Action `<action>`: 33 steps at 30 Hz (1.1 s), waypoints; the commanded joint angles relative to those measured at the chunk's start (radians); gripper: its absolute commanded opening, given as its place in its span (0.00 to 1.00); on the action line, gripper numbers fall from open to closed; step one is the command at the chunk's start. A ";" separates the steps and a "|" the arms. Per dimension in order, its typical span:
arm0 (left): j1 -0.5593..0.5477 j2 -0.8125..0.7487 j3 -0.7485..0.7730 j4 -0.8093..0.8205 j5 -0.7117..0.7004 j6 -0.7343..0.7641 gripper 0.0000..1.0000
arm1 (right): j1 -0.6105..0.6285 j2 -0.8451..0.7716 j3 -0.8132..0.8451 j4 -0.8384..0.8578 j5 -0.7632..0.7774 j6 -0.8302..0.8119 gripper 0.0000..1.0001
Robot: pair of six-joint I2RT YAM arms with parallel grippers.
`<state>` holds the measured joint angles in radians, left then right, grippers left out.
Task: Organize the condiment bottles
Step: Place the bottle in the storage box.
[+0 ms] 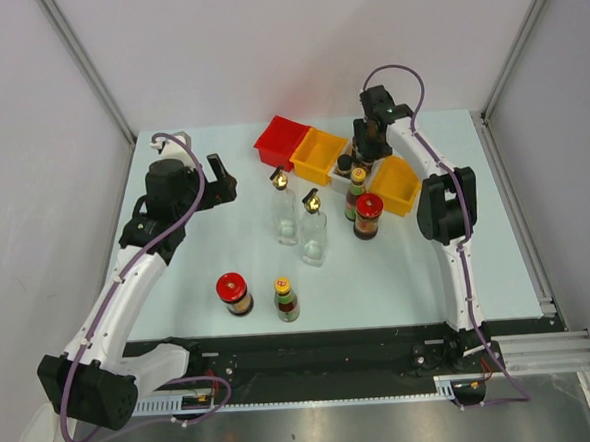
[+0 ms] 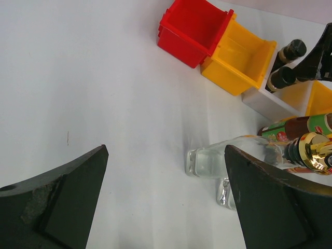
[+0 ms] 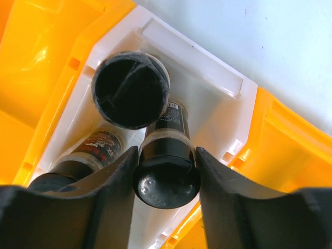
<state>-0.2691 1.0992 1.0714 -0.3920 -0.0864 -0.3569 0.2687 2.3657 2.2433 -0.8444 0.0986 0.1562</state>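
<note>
My right gripper [image 3: 166, 155] is opening around a black-capped shaker [image 3: 167, 179] that stands inside the white bin [image 3: 207, 67]. A second black-capped shaker [image 3: 129, 96] stands right behind it in the same bin. From above, the right gripper [image 1: 368, 154] hangs over that bin. Two clear glass bottles [image 1: 285, 210] [image 1: 313, 235] with gold spouts stand mid-table. Red-lidded jars stand at the front [image 1: 234, 293] and at the right [image 1: 368, 215]. Each has a yellow-capped sauce bottle beside it [image 1: 286, 299] [image 1: 355, 192]. My left gripper [image 1: 222, 175] is open and empty, left of the glass bottles [image 2: 228, 155].
A red bin [image 1: 280, 140] and an orange bin [image 1: 318, 154] sit at the back. Another orange bin [image 1: 395, 183] lies right of the white one. Both orange bins press against the white bin's sides [image 3: 46, 57] [image 3: 290, 140]. Walls close in the table's far and side edges.
</note>
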 commanded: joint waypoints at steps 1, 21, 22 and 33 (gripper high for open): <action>0.010 -0.007 0.019 0.013 -0.003 0.018 1.00 | -0.005 0.007 0.044 -0.045 0.010 0.000 0.56; 0.013 -0.012 0.016 0.013 0.001 0.013 1.00 | -0.002 -0.115 0.036 -0.013 0.055 0.029 0.72; 0.013 -0.013 0.015 0.015 0.001 0.012 1.00 | 0.000 -0.128 0.035 -0.009 0.062 0.032 0.72; 0.013 -0.027 0.013 0.012 0.004 0.012 1.00 | 0.006 -0.364 -0.138 0.100 0.101 0.051 0.92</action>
<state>-0.2649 1.0985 1.0718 -0.3920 -0.0856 -0.3569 0.2710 2.1494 2.1918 -0.8143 0.1669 0.2146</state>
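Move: The right hand is already in the white box with the bottle's black cap between its fingers; the bottle's middle is about 1 cm ahead of the hand and 3 cm below it. A second bottle is some 4 cm ahead and 2 cm left, and a leaning one about 6 cm left and 3 cm back. The empty yellow box on the right is 8 cm right, 6 cm back. From the left hand the bottle is roughly 34 cm right and 19 cm ahead, well below. Open the right fingers about half as wide again to let go of the bottle's cap, and hold the hand almost still over the white box while they part. Then lift away quickly, nearly straight up by about 10 cm, tipping the fingertips some 10 degrees up towards the front and opening a little more. ##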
